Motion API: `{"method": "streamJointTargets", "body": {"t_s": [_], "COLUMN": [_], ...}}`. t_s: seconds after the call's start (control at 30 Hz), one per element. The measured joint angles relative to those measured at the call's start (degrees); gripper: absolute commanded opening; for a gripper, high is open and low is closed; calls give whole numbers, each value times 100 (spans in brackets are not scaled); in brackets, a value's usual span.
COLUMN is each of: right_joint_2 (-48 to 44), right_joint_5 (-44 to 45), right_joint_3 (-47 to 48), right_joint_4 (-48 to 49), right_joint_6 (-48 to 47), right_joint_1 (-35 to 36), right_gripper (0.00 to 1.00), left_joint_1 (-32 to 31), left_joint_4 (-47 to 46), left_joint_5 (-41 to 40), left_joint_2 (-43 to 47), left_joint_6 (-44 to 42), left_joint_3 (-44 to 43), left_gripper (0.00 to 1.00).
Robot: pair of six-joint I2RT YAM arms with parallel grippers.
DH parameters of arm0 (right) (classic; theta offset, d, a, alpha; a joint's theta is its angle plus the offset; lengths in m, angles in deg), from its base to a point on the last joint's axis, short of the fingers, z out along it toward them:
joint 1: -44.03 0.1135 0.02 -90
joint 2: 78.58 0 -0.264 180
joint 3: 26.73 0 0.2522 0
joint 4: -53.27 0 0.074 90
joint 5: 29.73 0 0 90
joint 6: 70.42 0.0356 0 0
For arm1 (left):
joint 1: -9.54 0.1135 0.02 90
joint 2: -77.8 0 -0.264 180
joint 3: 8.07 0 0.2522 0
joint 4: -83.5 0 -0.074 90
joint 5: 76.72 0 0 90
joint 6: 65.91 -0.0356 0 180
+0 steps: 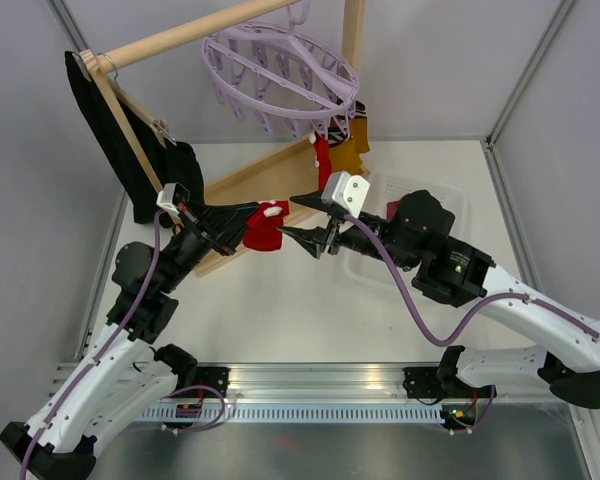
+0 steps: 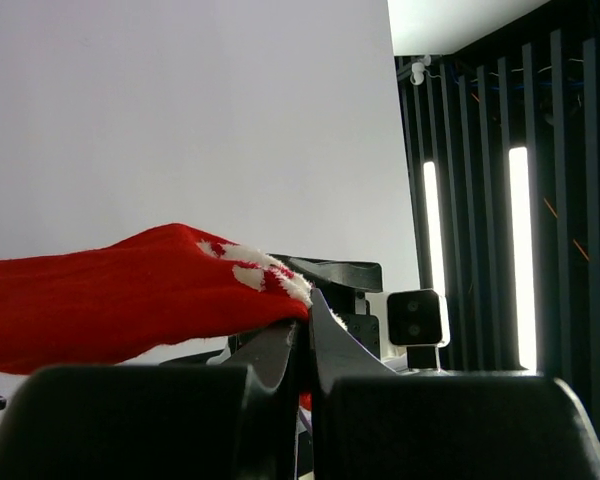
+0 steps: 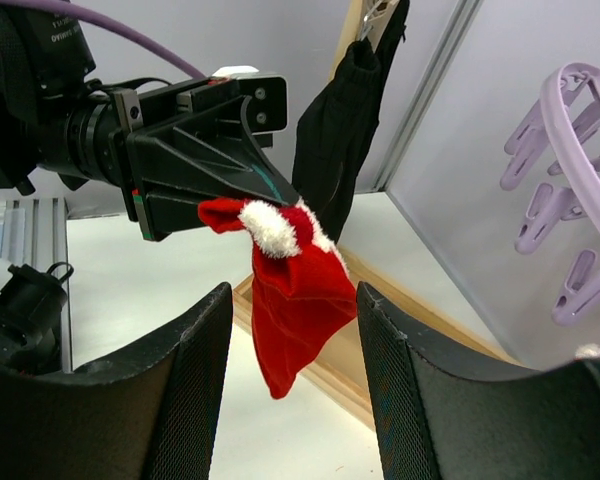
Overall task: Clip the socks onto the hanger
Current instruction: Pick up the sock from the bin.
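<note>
A red sock with white trim [image 1: 264, 227] [image 3: 298, 300] hangs limp from my left gripper [image 1: 248, 215], whose jaws are shut on its cuff [image 2: 270, 280]. My right gripper [image 1: 300, 220] faces it from the right, open. In the right wrist view the sock dangles between the two wide-apart fingers [image 3: 195, 370] without touching either. The lavender hanger [image 1: 280, 65] [image 3: 580, 150] hangs from the wooden rail at the back. A red sock [image 1: 322, 160] and a mustard sock [image 1: 352, 148] dangle from its pegs.
A wooden rack frame [image 1: 250, 175] slants across the table behind the grippers. A black garment [image 1: 120, 130] [image 3: 345, 120] hangs on a wooden hanger at the left. A clear plastic bin [image 1: 435, 195] lies under my right arm. White walls enclose the table.
</note>
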Motion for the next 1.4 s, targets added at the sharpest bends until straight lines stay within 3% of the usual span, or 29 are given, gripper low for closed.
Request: {"method": "streamJointTargets", "body": {"t_s": [0.6, 0.7, 0.83, 0.97, 1.13, 1.23, 1.4], "right_joint_2": [531, 581, 584, 584, 584, 584, 457], "right_joint_5": [103, 212, 345, 457, 509, 590, 767], "right_joint_3": [533, 599, 608, 608, 640, 726, 732], "right_joint_4": [-133, -168, -175, -199, -280, -407, -614], "right_joint_6": [-376, -442, -511, -533, -527, -487, -299], "right_joint_1": [356, 407, 415, 431, 470, 505, 553], "right_gripper": [56, 50, 29, 20, 1, 0, 0], "left_joint_1": [-13, -15, -15, -15, -15, -15, -15], "left_joint_4": [2, 2, -2, -9, -44, -90, -122], "left_joint_5": [52, 57, 74, 92, 98, 103, 90], "left_joint_2": [4, 7, 7, 7, -11, -35, -61], "left_joint_6": [4, 7, 24, 50, 66, 22, -382], "left_joint_3": [-66, -66, -66, -66, -66, -66, -68], "left_gripper": [2, 2, 2, 2, 22, 39, 60]}}
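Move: The red sock hangs from the left fingertips, its middle about 5 cm below the left hand and some 2 cm to that hand's right. From the right hand, open and facing it, the sock's middle lies roughly 4 cm to the left, 1 cm ahead and 1 cm lower. The hanger's middle is some 24 cm ahead of the right hand, 2 cm left and 5 cm higher; the red sock clipped on it hangs about 14 cm ahead, 6 cm right, level. The right hand slides about 3 cm to its left with fingers still apart, dipping slightly before coming back up, until the hanging red sock is between its pads; there it halts and shuts on the fabric just below the white cuff, then eases a centimetre back to the right. The left hand all but stays in place, keeping its pinch until the right has closed, and only then opens its fingers about halfway and lets the sock go. ##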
